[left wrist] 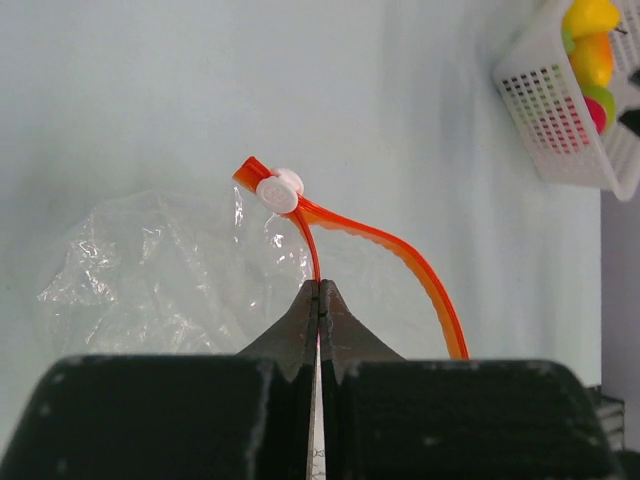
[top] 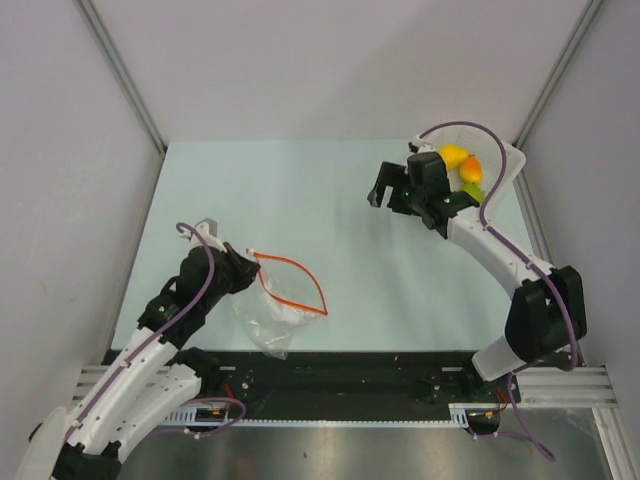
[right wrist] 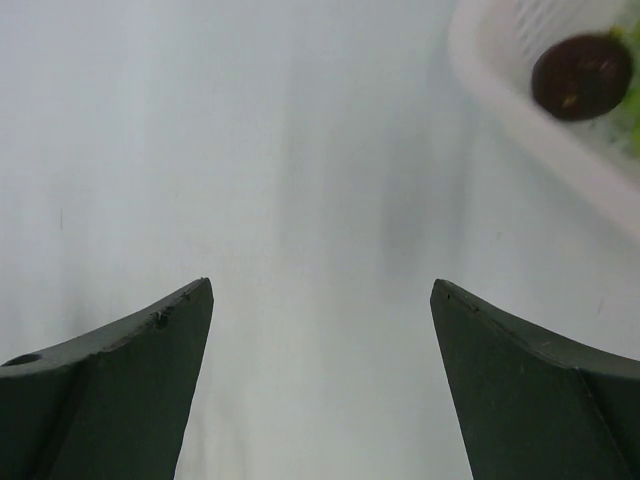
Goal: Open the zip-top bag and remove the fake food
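The zip-top bag (top: 268, 318) hangs crumpled from my left gripper at the near left, clear and with no fruit showing inside; its orange-red zip strip (top: 296, 280) stands open in a loop. My left gripper (top: 243, 270) is shut on the strip's near side; in the left wrist view its jaws (left wrist: 320, 287) pinch the strip (left wrist: 420, 270) below the white slider (left wrist: 278, 191). The fake food (top: 463, 166) lies in the white mesh basket (top: 500, 180) at the far right: yellow, orange and green pieces. A dark red apple (right wrist: 581, 76) shows in the right wrist view. My right gripper (top: 390, 180) is open and empty, just left of the basket.
The basket (left wrist: 560, 120) shows at the top right of the left wrist view and its rim (right wrist: 520, 115) at the top right of the right wrist view. Grey walls and metal rails enclose the pale green table (top: 300, 190).
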`<control>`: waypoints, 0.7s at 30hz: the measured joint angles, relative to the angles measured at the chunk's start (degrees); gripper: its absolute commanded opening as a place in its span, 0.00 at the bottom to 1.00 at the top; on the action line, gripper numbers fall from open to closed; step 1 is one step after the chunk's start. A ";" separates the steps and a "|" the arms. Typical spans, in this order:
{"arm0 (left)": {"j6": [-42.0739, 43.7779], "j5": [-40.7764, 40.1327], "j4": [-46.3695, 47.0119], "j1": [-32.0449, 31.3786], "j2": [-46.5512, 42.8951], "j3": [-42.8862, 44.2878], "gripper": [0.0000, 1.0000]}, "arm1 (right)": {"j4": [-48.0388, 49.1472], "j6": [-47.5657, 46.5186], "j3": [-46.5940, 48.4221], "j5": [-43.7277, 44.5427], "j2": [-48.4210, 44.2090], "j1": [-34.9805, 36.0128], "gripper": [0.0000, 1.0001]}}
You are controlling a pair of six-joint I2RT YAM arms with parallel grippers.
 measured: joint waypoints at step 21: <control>-3.78 1.14 14.51 23.65 45.59 25.53 0.00 | -9.16 3.69 -24.39 3.32 -33.33 22.58 0.95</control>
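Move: The left gripper already pinches the emptied zip-top bag by its mouth corner; the bag's middle lies some 8 cm behind and 6 cm right of it, about 6 cm below. The bare table it heads for is roughly 20 cm ahead and 8 cm left, some 10 cm down. From the right gripper, empty and open, the bag is about 26 cm back and 30 cm left, and the tray 13 cm ahead and 20 cm right, both roughly 10 cm lower. Keep the left fingers shut on the bag's corner and carry it forward about 20 cm and some 8 cm left, near level, speeding up over the far-left bare table while swinging the hand about 25 degrees counter-clockwise. Meanwhile draw the right gripper straight back about 20 cm, away from the tray, drifting slightly left, turning counter-clockwise, fingers left wide open. ##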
